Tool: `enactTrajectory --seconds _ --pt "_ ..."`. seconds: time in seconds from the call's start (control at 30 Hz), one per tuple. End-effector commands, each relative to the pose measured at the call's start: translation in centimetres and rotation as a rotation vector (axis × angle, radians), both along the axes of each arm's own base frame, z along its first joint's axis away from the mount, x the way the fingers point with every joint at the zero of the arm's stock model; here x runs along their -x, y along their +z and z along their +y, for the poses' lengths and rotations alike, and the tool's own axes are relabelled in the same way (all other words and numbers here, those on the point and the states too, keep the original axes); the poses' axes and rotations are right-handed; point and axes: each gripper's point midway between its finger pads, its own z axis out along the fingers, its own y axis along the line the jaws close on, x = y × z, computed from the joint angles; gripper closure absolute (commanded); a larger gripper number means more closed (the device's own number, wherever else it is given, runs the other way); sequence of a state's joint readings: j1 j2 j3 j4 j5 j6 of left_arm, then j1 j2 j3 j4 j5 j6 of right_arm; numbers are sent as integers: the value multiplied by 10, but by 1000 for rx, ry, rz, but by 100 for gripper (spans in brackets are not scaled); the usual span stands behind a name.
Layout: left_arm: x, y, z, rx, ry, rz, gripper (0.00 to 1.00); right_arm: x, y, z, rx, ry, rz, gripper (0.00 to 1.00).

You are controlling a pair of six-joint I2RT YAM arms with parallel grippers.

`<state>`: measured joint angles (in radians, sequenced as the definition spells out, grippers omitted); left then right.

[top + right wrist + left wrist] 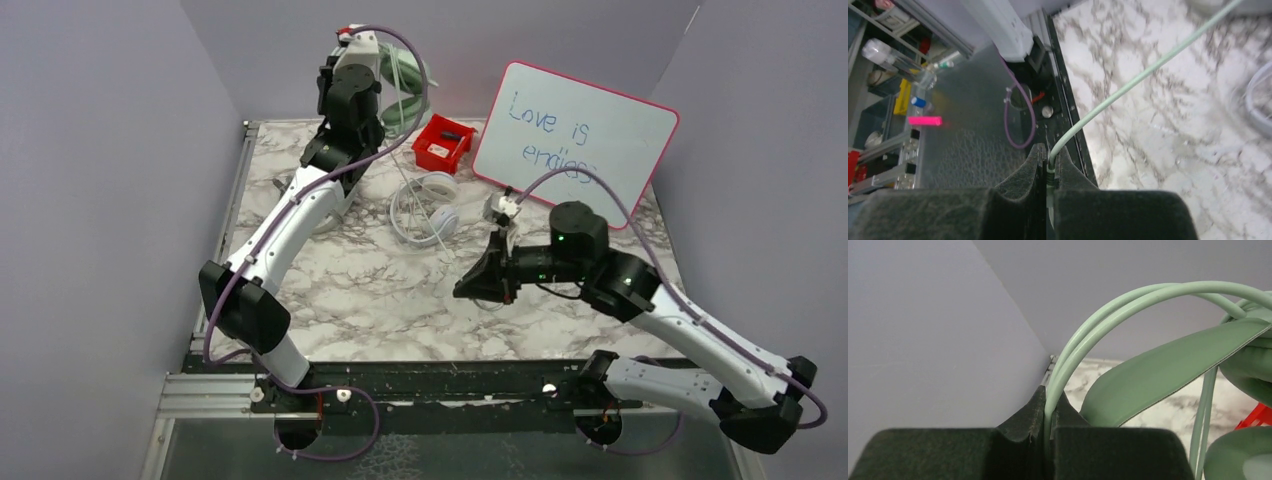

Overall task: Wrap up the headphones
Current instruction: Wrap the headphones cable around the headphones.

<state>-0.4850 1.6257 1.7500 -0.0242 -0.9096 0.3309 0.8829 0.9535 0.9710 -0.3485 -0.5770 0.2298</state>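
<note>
Mint green headphones (405,100) hang raised above the table's back edge. My left gripper (385,65) is shut on their thin double wire (1083,335); the flat headband (1168,370) and an ear cup (1243,455) show beside the jaws in the left wrist view (1049,407). Their long mint cable (1148,70) runs across the marble down to my right gripper (1050,167), which is shut on the cable's plug end high over the middle of the table (468,287). A white pair of headphones (425,205) lies on the table with its cable looped around it.
A red bin (443,143) sits at the back, next to a leaning whiteboard (575,140) at the back right. Grey walls close in the left, back and right sides. The table's black front rail (1068,125) lies along the near edge.
</note>
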Motion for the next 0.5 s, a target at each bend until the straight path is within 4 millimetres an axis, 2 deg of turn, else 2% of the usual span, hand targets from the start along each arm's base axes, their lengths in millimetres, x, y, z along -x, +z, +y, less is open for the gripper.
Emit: enactTrajectory --seconds 0.0,0.1,0.3,0.47 --pt "-2 -17 -8 -21 -59 35 100 20 62 -24 -11 44 -100 99" --pt "8 -43 -25 -61 -137 104 100 10 99 -35 -1 -27 -196 99" --pt "45 -81 -37 -35 -261 197 100 -21 162 -65 12 -219 -425 99" --pt "75 -109 -61 -32 -413 283 100 -41 207 -72 -25 -309 -578 99"
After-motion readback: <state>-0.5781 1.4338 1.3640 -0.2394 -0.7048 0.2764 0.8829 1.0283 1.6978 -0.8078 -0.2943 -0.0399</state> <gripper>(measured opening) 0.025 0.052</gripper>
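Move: The left hand holds the green headphones by the headband; their ear cups hang about 13 cm to its right, 6 cm ahead and nearly at its height. The right hand has the cable pinched, and those cups lie roughly 37 cm ahead of it, 8 cm left and 14 cm higher. From the left hand, the red bin is 12 cm ahead, 22 cm right and 38 cm below, and the white headphones 5 cm back, 19 cm right and 41 cm below. The right hand keeps its pinch on the cable and sweeps it up about 18 cm, drifting some 6 cm to the right and rolling about 25 degrees, to come nearer the green headphones. Meanwhile the left hand, still gripping the headband, drops the headphones some 13 cm, first straight down and then also back and to the right, its fingertips tipping down about 20 degrees and turning clockwise, so that the cups swing back towards the right hand. ##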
